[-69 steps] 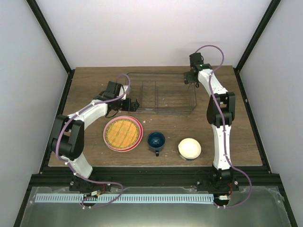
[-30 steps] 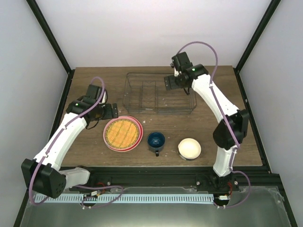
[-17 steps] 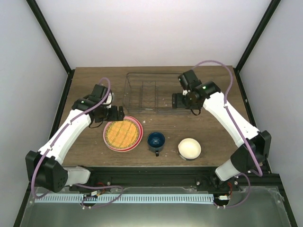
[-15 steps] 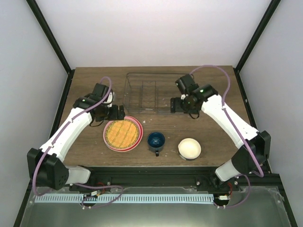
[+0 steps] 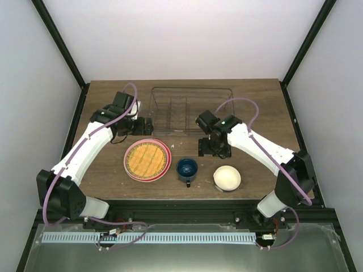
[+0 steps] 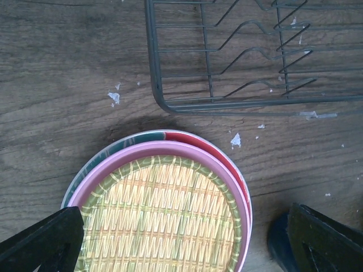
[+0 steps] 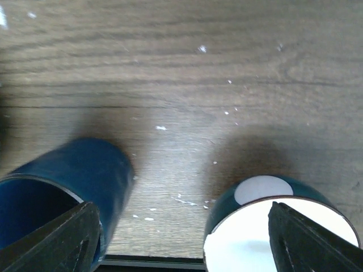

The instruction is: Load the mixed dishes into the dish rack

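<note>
The dish rack (image 5: 190,110), a dark wire basket, stands at the back middle with nothing in it; its near left corner shows in the left wrist view (image 6: 227,105). The woven-faced plate (image 5: 147,158) lies on the pink plate (image 6: 229,178), with a red-and-green-rimmed plate (image 6: 190,137) under both. The dark blue mug (image 5: 187,169) and the cream bowl (image 5: 227,177) sit to their right. My left gripper (image 5: 147,127) hangs open over the far edge of the plate stack (image 6: 181,249). My right gripper (image 5: 211,151) is open above the gap between mug (image 7: 62,175) and bowl (image 7: 272,226), holding nothing.
The wooden table (image 5: 255,147) has white specks on it. A black frame rail (image 7: 153,262) runs along the near edge, just past the mug and bowl. White walls with black corner posts (image 5: 59,48) close in the sides.
My right arm has swung from the rack toward the near side and now hangs between mug and bowl, its jaws slightly narrower. My left gripper shifted a little to the left and rose.
</note>
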Motion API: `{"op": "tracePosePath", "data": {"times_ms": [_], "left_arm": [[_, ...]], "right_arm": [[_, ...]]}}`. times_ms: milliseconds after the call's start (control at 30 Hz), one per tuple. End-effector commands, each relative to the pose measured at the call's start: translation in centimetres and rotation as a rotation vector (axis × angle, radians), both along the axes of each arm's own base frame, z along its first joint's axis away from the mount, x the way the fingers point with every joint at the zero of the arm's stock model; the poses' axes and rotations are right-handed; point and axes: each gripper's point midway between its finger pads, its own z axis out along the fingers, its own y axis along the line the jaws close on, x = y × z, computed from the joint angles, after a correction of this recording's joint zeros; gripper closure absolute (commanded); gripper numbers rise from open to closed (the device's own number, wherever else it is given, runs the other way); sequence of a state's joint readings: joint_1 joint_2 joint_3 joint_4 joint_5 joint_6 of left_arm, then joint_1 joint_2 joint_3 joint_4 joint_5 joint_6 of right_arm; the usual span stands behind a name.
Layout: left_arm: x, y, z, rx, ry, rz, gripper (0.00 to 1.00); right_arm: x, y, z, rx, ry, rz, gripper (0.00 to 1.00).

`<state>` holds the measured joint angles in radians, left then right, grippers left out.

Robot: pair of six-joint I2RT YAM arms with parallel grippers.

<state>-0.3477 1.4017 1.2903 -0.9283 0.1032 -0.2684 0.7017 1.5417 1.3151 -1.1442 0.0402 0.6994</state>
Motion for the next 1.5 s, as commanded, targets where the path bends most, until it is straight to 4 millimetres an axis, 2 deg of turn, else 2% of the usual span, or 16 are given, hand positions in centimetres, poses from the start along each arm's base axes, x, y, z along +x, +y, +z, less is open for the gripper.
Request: {"op": "tracePosePath", "data": {"times_ms": [0,100,300,600,800,900,1067,1267,1367,1467], "left_arm": [[0.6,-0.5,1.2,-0.011,-0.038,-0.028,0.00],[0.7,-0.6,1.2,-0.011,-0.040,-0.035,0.00],[1.1,-0.9,1.3,-0.015,-0.044,-0.047,0.00],[1.1,-1.0,1.2,-0.016,-0.036,-0.055,0.00],[0.9,-0.9,1.0,-0.013,-0.033,-0.051,0.00],[0.8,-0.8,0.9,-0.013,-0.034,-0.047,0.00],[0.7,-0.8,0.8,-0.013,-0.034,-0.043,0.00],[0.5,-0.7,0.5,-0.014,-0.028,-0.039,0.00],[0.5,-0.7,0.6,-0.015,-0.031,-0.039,0.00],[0.5,-0.7,0.8,-0.015,-0.036,-0.041,0.00]], "right_arm": [[-1.8,-1.8,-2.0,-0.065,0.061,-0.065,0.17],[-3.2,-2.2,-3.7,-0.057,0.104,-0.071,0.18],[-5.2,-2.9,-5.6,-0.079,0.158,-0.072,0.19],[-6.7,-2.4,-7.8,-0.051,0.200,-0.048,0.23],[-6.8,-2.1,-9.5,-0.051,0.209,-0.016,0.28],[-6.6,-1.8,-9.7,-0.047,0.209,0.000,0.37],[-6.4,-1.6,-9.9,-0.051,0.206,0.019,0.64],[-6.0,-1.9,-9.7,-0.085,0.199,0.032,0.90],[-5.7,-2.2,-9.1,-0.112,0.191,0.034,0.98],[-5.6,-2.2,-8.5,-0.117,0.185,0.041,0.99]]}}
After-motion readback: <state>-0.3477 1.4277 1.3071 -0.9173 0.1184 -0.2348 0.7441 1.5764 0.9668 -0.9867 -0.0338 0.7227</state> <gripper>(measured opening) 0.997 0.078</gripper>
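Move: The bowl lies behind me and to the right of my right hand: about 8 cm back, 8 cm to the right and some 11 cm below the open fingers. On the other side stands the mug, roughly 10 cm left and 5 cm back, and the dish rack's middle is about 20 cm ahead and 8 cm left. From my left hand the bowl is some 33 cm to the right, 18 cm back and 17 cm down. I sink my right hand about 10 cm while drawing it back some 7 cm and slightly right, away from the mug and onto the bowl's left rim, tipping the wrist some 15 degrees until the fingers point straight down. Low at the rim, I close the wide-open fingers almost shut and pinch the bowl's wall, one finger outside and the other inside. ##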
